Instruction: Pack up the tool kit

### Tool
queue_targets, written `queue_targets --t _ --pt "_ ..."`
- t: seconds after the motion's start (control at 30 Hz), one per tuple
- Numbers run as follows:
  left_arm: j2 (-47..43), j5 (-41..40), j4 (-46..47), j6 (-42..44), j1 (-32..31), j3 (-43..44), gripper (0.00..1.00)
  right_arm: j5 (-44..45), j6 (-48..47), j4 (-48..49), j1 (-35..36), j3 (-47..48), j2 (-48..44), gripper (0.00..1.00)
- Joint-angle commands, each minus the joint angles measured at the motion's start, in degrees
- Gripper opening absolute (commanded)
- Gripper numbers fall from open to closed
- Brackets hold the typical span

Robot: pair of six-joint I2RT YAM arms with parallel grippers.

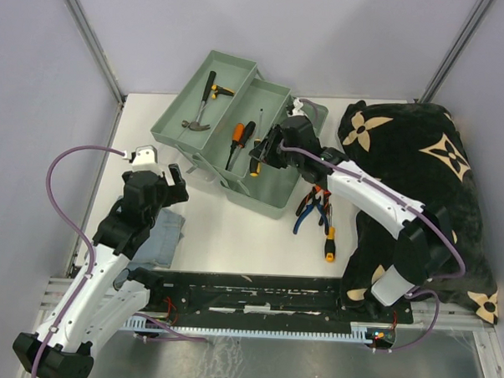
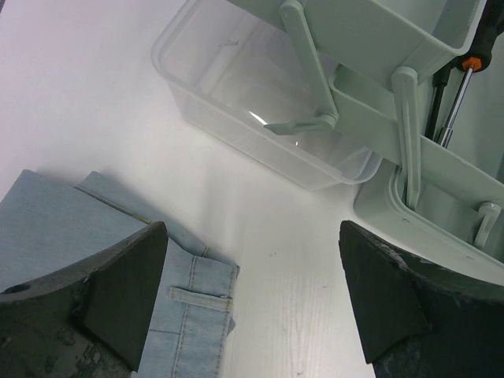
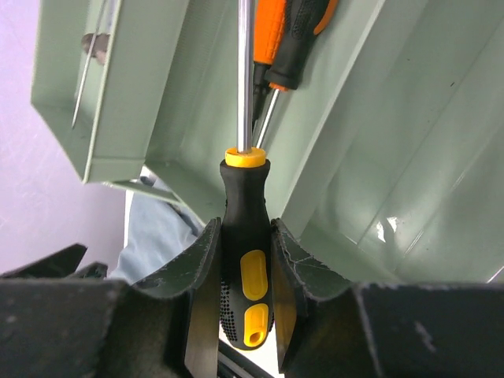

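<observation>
The pale green toolbox [image 1: 272, 197] stands open with its trays folded out. A small hammer [image 1: 198, 118] lies in the far-left tray, and orange-and-black screwdrivers [image 1: 239, 141] lie in the middle tray [image 3: 370, 118]. My right gripper [image 3: 246, 268] is shut on the handle of a black-and-yellow screwdriver [image 3: 246, 228], whose shaft points into that tray beside an orange screwdriver [image 3: 285, 39]. Pliers [image 1: 311, 210] and another screwdriver [image 1: 330, 243] lie on the table right of the box. My left gripper [image 2: 252, 291] hangs open and holds nothing, between the cloth and a clear plastic container [image 2: 236, 87].
A folded light-blue denim cloth [image 2: 94, 236] lies under my left gripper, near the table's left side. A black blanket with beige flower marks [image 1: 419, 188] covers the right side. The right arm reaches across the pliers. Grey walls enclose the table.
</observation>
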Motion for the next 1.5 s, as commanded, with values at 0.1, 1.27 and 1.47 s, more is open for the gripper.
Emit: queue_targets --t 0.1,1.27,1.47 --pt "-0.85 -0.12 2.15 0.54 0.30 0.28 0.95 3.81 3.51 0.71 0.26 9.54 7.26 0.13" --pt "-0.73 -0.14 2.31 0.72 0.30 0.21 0.95 10.97 -4.51 -5.15 1.79 5.66 -3.95 0.59" --pt "-0.85 0.26 2.36 0.64 0.30 0.19 0.95 25.70 -11.84 -15.82 1.72 -5.91 -14.94 0.71"
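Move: Keep the right hand's hold on the yellow-black screwdriver; its landing place, the free strip of the toolbox's middle tray, is about 4 cm ahead of that hand, 3 cm left and 6 cm below. The black screwdriver already in the tray is roughly 3 cm ahead and 5 cm left of the hand, the orange one 3 cm ahead and 7 cm left. From the idle left hand, the landing place is some 14 cm ahead and 23 cm right. Carry the held screwdriver with the right hand about 5 cm forward, slightly left and 3 cm down into the middle tray, turning the wrist some 10 degrees clockwise. Part the fingers to let go of the handle beside the black screwdriver, then draw back and to the right while rising about 7 cm, clear of the tray. ##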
